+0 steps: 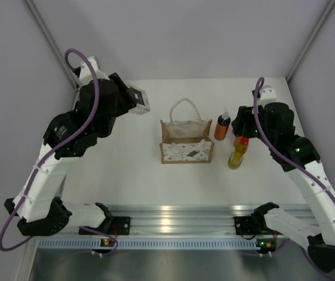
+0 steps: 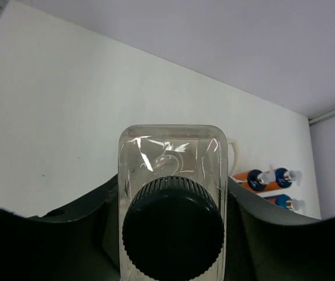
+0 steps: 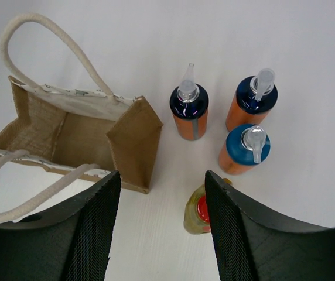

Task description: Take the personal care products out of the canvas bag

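Observation:
The canvas bag (image 1: pixel 184 142) stands upright mid-table, tan with white rope handles; its inside (image 3: pixel 68 137) looks empty. My left gripper (image 1: pixel 138 100) is raised left of the bag, shut on a pale clear bottle with a dark cap (image 2: pixel 173 228). Right of the bag stand two orange bottles with dark blue caps (image 3: pixel 188 105) (image 3: pixel 254 98), an orange one with a light-blue cap (image 3: pixel 246 149), and an amber bottle with a red cap (image 3: pixel 199 212). My right gripper (image 3: pixel 162 175) hovers open above the bottles, holding nothing.
White table, grey walls on three sides. The aluminium rail (image 1: pixel 173 213) with both arm bases runs along the near edge. The right arm (image 1: pixel 284 137) leans over the bottles on the right.

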Available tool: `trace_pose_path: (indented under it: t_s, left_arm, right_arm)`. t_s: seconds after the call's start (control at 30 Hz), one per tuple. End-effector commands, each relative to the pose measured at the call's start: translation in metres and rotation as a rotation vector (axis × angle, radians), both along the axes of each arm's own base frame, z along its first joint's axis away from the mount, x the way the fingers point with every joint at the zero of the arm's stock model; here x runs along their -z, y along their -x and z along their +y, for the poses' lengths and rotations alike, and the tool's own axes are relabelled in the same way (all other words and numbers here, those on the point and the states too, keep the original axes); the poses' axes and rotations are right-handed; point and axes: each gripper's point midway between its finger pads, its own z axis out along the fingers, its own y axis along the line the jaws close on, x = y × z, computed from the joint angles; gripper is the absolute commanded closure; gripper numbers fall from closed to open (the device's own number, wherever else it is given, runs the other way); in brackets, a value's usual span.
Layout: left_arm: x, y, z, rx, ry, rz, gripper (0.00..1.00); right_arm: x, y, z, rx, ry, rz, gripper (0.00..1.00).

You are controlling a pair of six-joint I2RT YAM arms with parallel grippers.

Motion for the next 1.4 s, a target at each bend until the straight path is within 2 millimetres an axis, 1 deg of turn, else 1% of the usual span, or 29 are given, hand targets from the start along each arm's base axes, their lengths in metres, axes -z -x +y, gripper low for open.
trace_pose_path:
  t_s: [0.0, 0.03, 0.07, 0.13, 0.17, 0.2, 0.23, 0.27, 0.3, 0.37, 0.4, 0.5, 0.53, 0.57, 0.6, 0.63, 0.67, 0.7, 0.73, 0.9, 0.93, 0.97, 1.03, 1.07, 1.13, 1.17, 1.27, 1.3, 1.37]
  left_arm:
    - [-0.012, -0.015, 0.025, -0.160, -0.003, -0.073, 1.00]
    - [-0.005, -0.017, 0.027, -0.171, -0.024, -0.051, 1.00]
    - [0.009, -0.021, 0.027, -0.177, -0.047, -0.018, 1.00]
    - [0.029, -0.030, 0.037, -0.194, -0.052, 0.035, 1.00]
    - [0.050, -0.038, 0.051, -0.234, -0.073, 0.084, 1.00]
    - [0.060, -0.041, 0.057, -0.240, -0.072, 0.111, 1.00]
    - [0.072, -0.043, 0.056, -0.214, -0.063, 0.148, 1.00]
    - [0.093, -0.048, 0.069, -0.244, -0.080, 0.199, 1.00]
    - [0.103, -0.050, 0.071, -0.245, -0.087, 0.222, 1.00]
    - [0.118, -0.053, 0.080, -0.255, -0.108, 0.253, 1.00]
    - [0.137, -0.052, 0.082, -0.256, -0.131, 0.290, 1.00]
    - [0.158, -0.055, 0.087, -0.246, -0.125, 0.313, 1.00]
    - [0.176, -0.053, 0.087, -0.239, -0.136, 0.344, 1.00]
    - [0.181, -0.055, 0.086, -0.231, -0.127, 0.343, 1.00]
    - [0.190, -0.055, 0.085, -0.225, -0.128, 0.358, 1.00]
    - [0.206, -0.052, 0.085, -0.220, -0.140, 0.390, 1.00]
    - [0.213, -0.051, 0.082, -0.205, -0.136, 0.403, 1.00]
    - [0.218, -0.052, 0.081, -0.199, -0.133, 0.406, 1.00]
    - [0.231, -0.050, 0.080, -0.185, -0.147, 0.427, 1.00]
    - [0.254, -0.048, 0.079, -0.158, -0.184, 0.464, 1.00]
    - [0.257, -0.048, 0.078, -0.151, -0.188, 0.470, 1.00]
    - [0.265, -0.047, 0.078, -0.148, -0.196, 0.489, 1.00]
    - [0.270, -0.046, 0.077, -0.145, -0.194, 0.493, 1.00]
    - [0.278, -0.043, 0.079, -0.148, -0.198, 0.508, 1.00]
    - [0.281, -0.043, 0.077, -0.145, -0.184, 0.500, 1.00]
    - [0.288, -0.041, 0.077, -0.143, -0.183, 0.509, 1.00]
    - [0.290, -0.043, 0.073, -0.135, -0.158, 0.486, 1.00]
    - [0.295, -0.042, 0.073, -0.132, -0.158, 0.490, 1.00]
    - [0.295, -0.046, 0.069, -0.124, -0.152, 0.475, 1.00]
  right_arm:
    - [-0.040, -0.005, 0.001, 0.005, -0.044, -0.101, 0.42]
    - [-0.041, -0.005, 0.001, 0.003, -0.045, -0.102, 0.42]
    - [-0.045, -0.004, 0.000, 0.006, -0.047, -0.110, 0.42]
    - [-0.049, -0.002, -0.001, 0.013, -0.051, -0.114, 0.41]
    - [-0.050, -0.001, -0.001, 0.014, -0.053, -0.113, 0.41]
    - [-0.054, 0.000, -0.002, 0.018, -0.057, -0.118, 0.39]
    - [-0.056, 0.003, -0.004, 0.025, -0.061, -0.116, 0.37]
    - [-0.062, 0.005, -0.006, 0.029, -0.068, -0.127, 0.34]
    - [-0.066, 0.008, -0.007, 0.033, -0.073, -0.132, 0.29]
    - [-0.074, 0.014, -0.012, 0.043, -0.075, -0.145, 0.24]
    - [-0.082, 0.017, -0.014, 0.048, -0.077, -0.162, 0.19]
    - [-0.098, 0.027, -0.023, 0.064, -0.067, -0.187, 0.15]
    - [-0.100, 0.029, -0.026, 0.075, -0.058, -0.192, 0.14]
    - [-0.104, 0.033, -0.030, 0.084, -0.052, -0.194, 0.13]
    - [-0.106, 0.035, -0.033, 0.090, -0.045, -0.196, 0.09]
    - [-0.107, 0.037, -0.037, 0.105, -0.034, -0.199, 0.05]
    - [-0.108, 0.039, -0.040, 0.116, -0.027, -0.199, 0.01]
    - [-0.107, 0.043, -0.045, 0.125, -0.014, -0.194, 0.00]
    - [-0.107, 0.045, -0.050, 0.149, -0.002, -0.195, 0.00]
    - [-0.097, 0.061, -0.068, 0.196, 0.045, -0.175, 0.01]
    - [-0.096, 0.063, -0.070, 0.201, 0.051, -0.172, 0.01]
    - [-0.094, 0.065, -0.072, 0.205, 0.055, -0.168, 0.00]
    - [-0.091, 0.070, -0.076, 0.214, 0.063, -0.159, 0.00]
    - [-0.090, 0.072, -0.076, 0.216, 0.064, -0.155, 0.01]
    - [-0.088, 0.076, -0.079, 0.220, 0.063, -0.155, 0.01]
    - [-0.087, 0.078, -0.080, 0.221, 0.063, -0.155, 0.01]
    - [-0.085, 0.080, -0.082, 0.229, 0.069, -0.153, 0.01]
    - [-0.085, 0.081, -0.083, 0.234, 0.069, -0.156, 0.00]
    - [-0.082, 0.080, -0.082, 0.231, 0.071, -0.148, 0.00]
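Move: The bare table spot for the clear bottle in my left fingers is about 2 cm ahead, 6 cm left and some 45 cm below; the canvas bag stands around 7 cm ahead and 23 cm right of that hand. The yellow bottle that my right hand leaves is 2 cm ahead, 2 cm right, about 21 cm below; from that hand, the blue-capped bottle is 11 ahead, 5 right, and the lone orange bottle 15 ahead, 4 left. I lower the clear bottle about 33 cm to the open table left of the canvas bag, swinging my left hand roughly 8 cm left early on and tipping it some 40 degrees down, grip kept. Meanwhile my empty right hand rises about 10 cm off the yellow bottle, opens fully, then draws back and right. ##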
